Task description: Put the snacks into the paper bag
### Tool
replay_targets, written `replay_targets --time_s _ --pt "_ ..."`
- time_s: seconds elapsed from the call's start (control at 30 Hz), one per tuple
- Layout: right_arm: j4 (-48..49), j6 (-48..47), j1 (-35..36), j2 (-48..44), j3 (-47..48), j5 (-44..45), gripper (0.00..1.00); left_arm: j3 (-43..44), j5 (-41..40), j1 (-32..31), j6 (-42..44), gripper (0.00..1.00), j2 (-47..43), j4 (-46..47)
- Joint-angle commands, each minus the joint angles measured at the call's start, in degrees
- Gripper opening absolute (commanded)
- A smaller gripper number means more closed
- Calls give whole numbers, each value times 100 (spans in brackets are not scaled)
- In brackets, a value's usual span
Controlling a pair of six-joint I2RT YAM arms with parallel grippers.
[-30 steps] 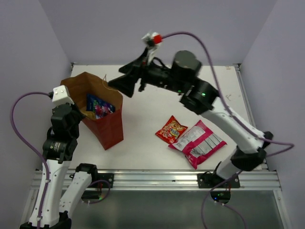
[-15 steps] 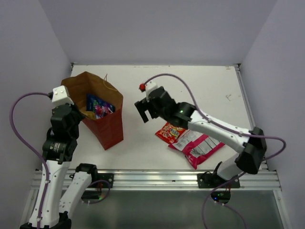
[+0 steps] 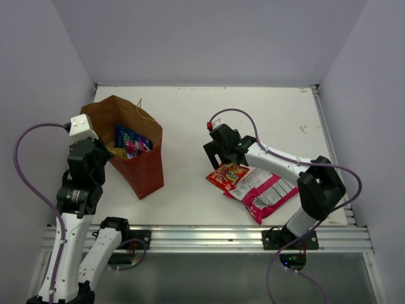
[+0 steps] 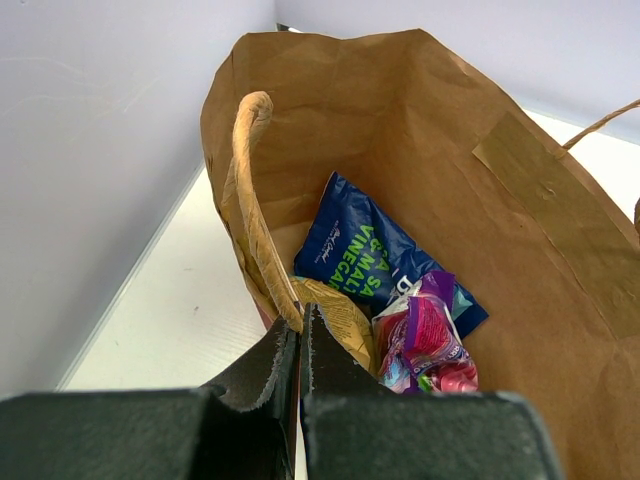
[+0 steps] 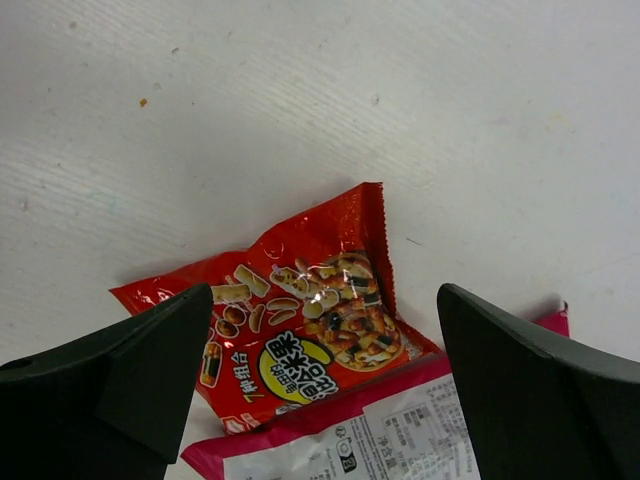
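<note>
The paper bag (image 3: 145, 172) stands upright at the table's left, mouth open. My left gripper (image 4: 299, 335) is shut on its near rim, beside a twisted handle (image 4: 252, 170). Inside lie a dark blue packet (image 4: 360, 250), a small purple packet (image 4: 425, 335) and a tan packet (image 4: 338, 312). A red snack packet (image 3: 228, 175) lies flat on the table, its lower edge under a pink-and-silver packet (image 3: 266, 190). My right gripper (image 5: 325, 300) hangs open just above the red packet (image 5: 300, 320), one finger on each side, touching nothing.
The white table (image 3: 190, 107) is walled at the back and on both sides. A metal rail (image 3: 202, 237) runs along the near edge. The pink-and-silver packet (image 5: 400, 445) sits right by my right fingers.
My right arm has swung from high beside the bag down and right to the red packet, jaws spreading fully. The left gripper and the bag have not moved.
</note>
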Motion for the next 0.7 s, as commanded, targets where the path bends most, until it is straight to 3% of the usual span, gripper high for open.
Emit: replay_targets --time_s 0.0,0.5,0.57,0.6,0.63,0.67 --pt "267 138 -70 393 -78 -423 99 5 5 -51 48 0 -17 236" --pt "-102 402 -132 659 -377 -634 99 23 -3 -59 48 0 0 227" --pt "-154 446 -167 728 -386 -731 93 23 -12 -59 39 0 -17 218" --pt "-198 446 -167 755 -368 -766 86 31 -21 -59 48 0 -8 218" --pt "-199 455 -167 781 -342 -801 72 31 -21 -59 39 0 -8 209" --pt "-216 463 -176 773 -333 -819 67 31 -30 -59 48 0 -17 218"
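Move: The red snack packet lies about 9 cm below my open right hand and some 3 cm back, with its middle almost straight under me sideways. The pink snack bag is about 10 cm back and 12 cm right; the paper bag stands roughly 35 cm left and 2 cm ahead. From my left hand, the red packet is some 37 cm right, about 3 cm ahead and well below. I drop my right hand about 7 cm onto the red packet, quickly at first and then easing, drawing it back some 2 cm and tipping the fingers about 10 degrees more steeply down. Only at the bottom do my wide-open fingers start closing, one on each side of the packet. My left hand stays still and keeps its pinch on the paper bag's handle. ##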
